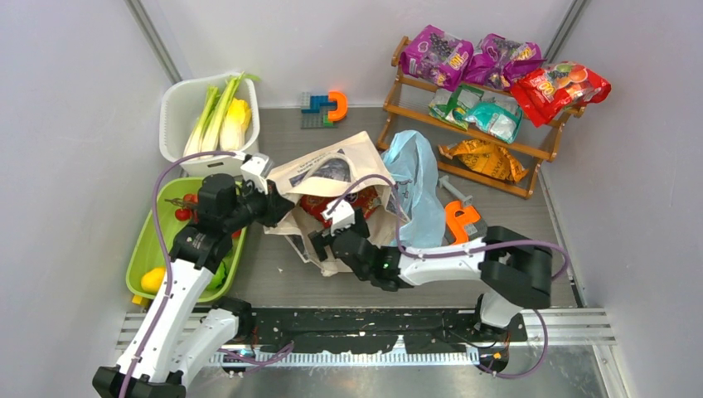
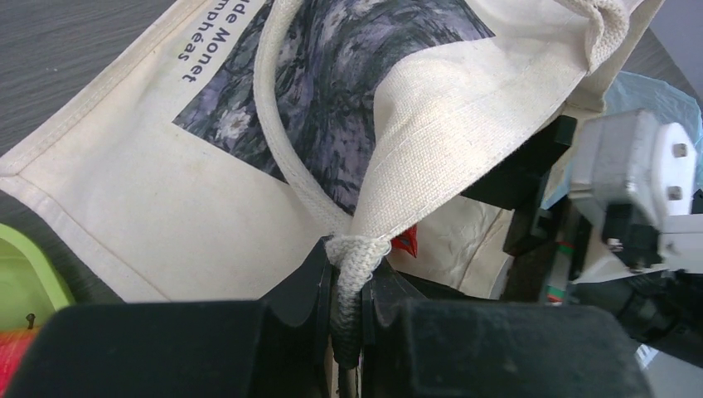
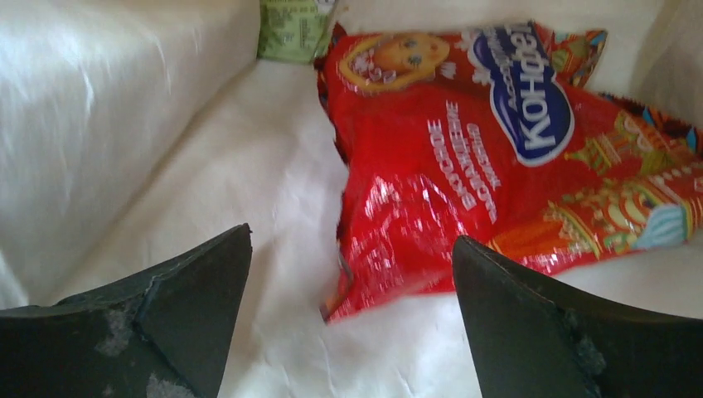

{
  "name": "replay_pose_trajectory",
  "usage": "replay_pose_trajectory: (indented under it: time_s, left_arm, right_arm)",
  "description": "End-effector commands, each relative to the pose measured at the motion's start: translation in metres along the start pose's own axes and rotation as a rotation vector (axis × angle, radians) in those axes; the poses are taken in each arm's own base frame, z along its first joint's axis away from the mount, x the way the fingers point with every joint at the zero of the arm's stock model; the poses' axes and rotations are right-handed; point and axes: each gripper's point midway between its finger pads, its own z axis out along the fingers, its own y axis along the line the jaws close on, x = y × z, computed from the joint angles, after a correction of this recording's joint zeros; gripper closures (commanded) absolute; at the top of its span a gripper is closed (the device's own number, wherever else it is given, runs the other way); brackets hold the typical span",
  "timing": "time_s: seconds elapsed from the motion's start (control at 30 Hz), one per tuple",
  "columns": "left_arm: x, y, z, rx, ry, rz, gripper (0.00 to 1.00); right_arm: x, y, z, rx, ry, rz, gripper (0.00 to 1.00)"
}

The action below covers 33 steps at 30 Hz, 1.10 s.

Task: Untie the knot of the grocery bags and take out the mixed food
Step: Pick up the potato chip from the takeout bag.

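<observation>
The cream canvas tote (image 1: pixel 327 170) lies at the table's centre, with the light-blue plastic bag (image 1: pixel 419 186) slumped to its right. The knot is out of view. My left gripper (image 2: pixel 355 278) is shut on the tote's woven handle (image 2: pixel 278 124), lifting the mouth. My right gripper (image 3: pixel 352 265) is inside the tote, open, its fingertips on either side of the near corner of a red snack packet (image 3: pixel 497 157) lying on the cloth. A small green packet (image 3: pixel 294 29) lies deeper in. Green-white stalks (image 1: pixel 211 116) and a yellow vegetable (image 1: pixel 236 123) rest in the white tub (image 1: pixel 178 99).
A green basket (image 1: pixel 141 249) at the left holds small red and yellow fruits. The wooden shelf (image 1: pixel 497 145) at the back right carries purple, teal, red and orange packets. An orange tool (image 1: pixel 460 220) lies by the blue bag, and toy blocks (image 1: pixel 323 106) sit at the back.
</observation>
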Motion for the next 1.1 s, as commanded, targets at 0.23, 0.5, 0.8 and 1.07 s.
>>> replay_pose_trajectory:
  time_s: [0.23,0.5,0.8,1.07]
  left_arm:
    - [-0.013,-0.006,-0.004,0.035,-0.043,0.039,1.0]
    - [-0.018,-0.006,-0.008,0.019,-0.061,0.049,1.0]
    - [-0.019,-0.005,-0.006,0.019,-0.059,0.042,1.0]
    - [-0.036,0.002,0.003,-0.014,-0.081,0.01,1.0]
  right_arm:
    - [0.013,-0.031,0.052,0.405,0.046,-0.128,0.05]
    - [0.059,-0.069,0.057,0.483,0.171,-0.135,0.04]
    - [0.069,-0.064,0.072,0.305,0.214,-0.057,0.72]
    - [0.019,-0.029,0.012,-0.01,0.093,-0.076,0.95]
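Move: Inside the canvas bag's mouth, the red potato chip packet has its middle about 9 cm ahead of the open right hand, 3 cm to its right and 8 cm below. The canvas handle pinched by the left hand is some 3 cm ahead, 9 cm left and 10 cm above that right hand; the blue plastic bag is roughly 8 cm ahead and 19 cm right, 8 cm lower. From the left hand, the packet is about 5 cm ahead, 12 cm right and 18 cm down. Reaching deeper into the canvas bag, the open right hand goes some 7 cm forward and 6 cm down, edging left and then back right, while it turns nearly 20 degrees clockwise and its left side dips. Its fingers close on the packet's near corner, then draw back about 2 cm and slightly up. The left hand stays put, still pinching the handle. ##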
